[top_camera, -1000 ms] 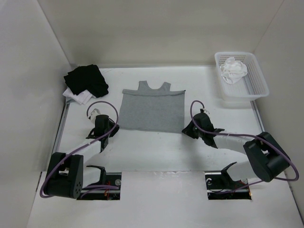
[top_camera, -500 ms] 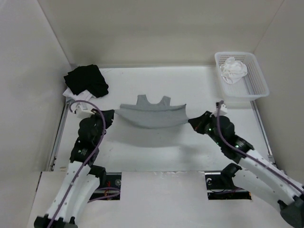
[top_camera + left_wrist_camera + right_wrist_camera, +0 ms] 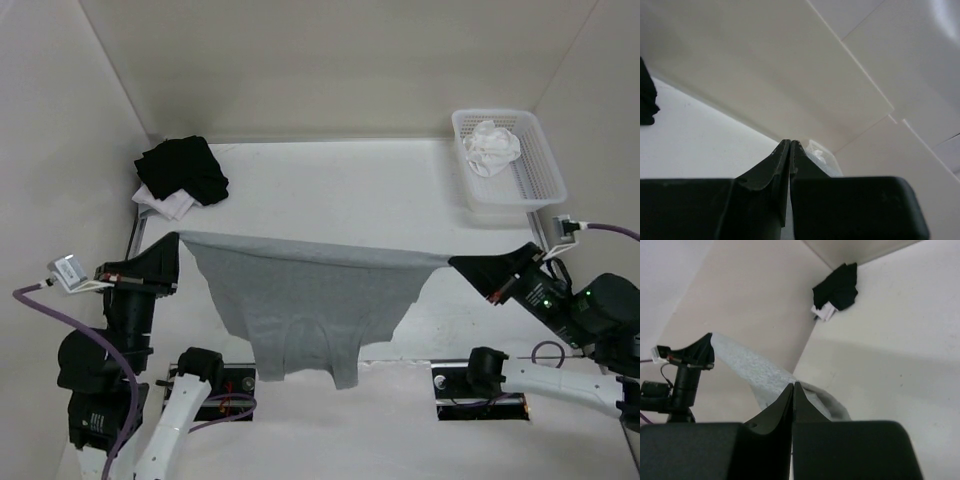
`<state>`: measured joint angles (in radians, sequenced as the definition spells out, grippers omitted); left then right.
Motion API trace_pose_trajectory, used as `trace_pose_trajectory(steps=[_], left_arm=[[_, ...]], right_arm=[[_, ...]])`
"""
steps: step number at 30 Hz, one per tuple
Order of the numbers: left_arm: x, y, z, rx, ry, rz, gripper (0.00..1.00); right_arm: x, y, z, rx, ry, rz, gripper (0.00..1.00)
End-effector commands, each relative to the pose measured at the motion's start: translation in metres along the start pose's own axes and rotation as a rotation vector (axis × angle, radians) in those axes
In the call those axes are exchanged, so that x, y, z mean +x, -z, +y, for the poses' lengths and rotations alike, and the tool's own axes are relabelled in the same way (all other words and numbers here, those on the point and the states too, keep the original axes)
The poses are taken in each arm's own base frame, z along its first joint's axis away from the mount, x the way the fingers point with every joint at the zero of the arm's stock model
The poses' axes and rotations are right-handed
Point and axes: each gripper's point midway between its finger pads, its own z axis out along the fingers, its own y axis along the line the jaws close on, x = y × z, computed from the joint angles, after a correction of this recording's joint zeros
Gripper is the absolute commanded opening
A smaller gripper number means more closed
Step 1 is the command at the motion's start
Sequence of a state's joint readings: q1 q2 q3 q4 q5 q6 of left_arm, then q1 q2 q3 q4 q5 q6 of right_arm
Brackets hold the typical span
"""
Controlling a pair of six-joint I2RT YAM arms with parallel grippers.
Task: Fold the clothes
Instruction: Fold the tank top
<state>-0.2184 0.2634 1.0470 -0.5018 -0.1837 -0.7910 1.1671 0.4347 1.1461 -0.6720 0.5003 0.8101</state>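
The clothes, a heather-grey tank top (image 3: 300,300), hang in the air above the near half of the table. Its straight edge is pulled taut between my two grippers, and the straps dangle at the bottom near the arm bases. On the left my left gripper (image 3: 176,240) is shut on one corner. On the right my right gripper (image 3: 453,262) is shut on the other corner. In the right wrist view the grey fabric (image 3: 750,367) runs from my right gripper's (image 3: 793,384) tips across to the left arm. The left wrist view shows my left gripper (image 3: 790,141) pressed shut, with the fabric hidden behind the fingers.
A black-and-white garment pile (image 3: 180,172) lies at the back left corner of the table. A white plastic basket (image 3: 545,190) holding a white cloth bundle (image 3: 492,147) stands at the back right. White walls enclose the table on three sides.
Both arms have risen and spread apart toward the near side. The top, flat on the table a second ago, now hangs stretched between them. The right gripper has closed.
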Motion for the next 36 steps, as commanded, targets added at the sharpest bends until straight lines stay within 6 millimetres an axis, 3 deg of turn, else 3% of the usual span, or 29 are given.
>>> trace_pose_trajectory(steps=[1,5,9,13,16,21,24,27,36], left_arm=[[0.03,-0.002,0.041,-0.146,-0.066,0.092,0.0],[0.085,-0.023,0.088,-0.251,-0.09,0.211,0.0],[0.138,-0.058,0.134,-0.341,-0.094,0.287,0.0],[0.176,-0.111,0.171,-0.409,-0.095,0.304,0.0],[0.205,-0.155,0.19,-0.442,-0.096,0.328,0.0],[0.221,-0.222,0.215,-0.474,-0.074,0.321,0.0],[0.222,-0.246,0.222,-0.485,-0.063,0.324,0.0],[0.224,-0.243,0.225,-0.489,-0.046,0.325,0.0],[0.237,-0.168,0.24,-0.498,0.017,0.341,0.0]], right_arm=[[0.027,-0.007,-0.034,0.139,0.062,0.064,0.02],[0.059,-0.042,-0.062,0.238,0.156,0.088,0.03],[0.081,-0.104,-0.111,0.289,0.159,0.154,0.02],[0.069,-0.167,-0.196,0.385,0.071,0.16,0.02],[0.061,-0.211,-0.245,0.454,0.04,0.173,0.02],[0.026,-0.266,-0.295,0.502,0.01,0.163,0.02],[0.008,-0.283,-0.312,0.516,-0.006,0.162,0.02],[0.009,-0.283,-0.315,0.518,-0.006,0.164,0.03],[0.044,-0.23,-0.324,0.555,-0.048,0.124,0.03]])
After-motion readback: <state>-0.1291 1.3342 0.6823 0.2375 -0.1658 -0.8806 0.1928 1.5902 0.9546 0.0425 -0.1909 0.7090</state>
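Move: The tank top already hangs from both hands. The bare table patch it is swung towards has its middle about 21 cm ahead, 19 cm right and 42 cm below the left hand, and 24 cm ahead, 18 cm left and 40 cm below the right. The black clothes lie 38 cm ahead and 14 cm left of the left hand, the white basket 40 cm ahead and 25 cm right of the right, each nearly 40 cm down. Still pinching the tank top, both hands swing some 30 cm forward and down, then 4 cm back. ##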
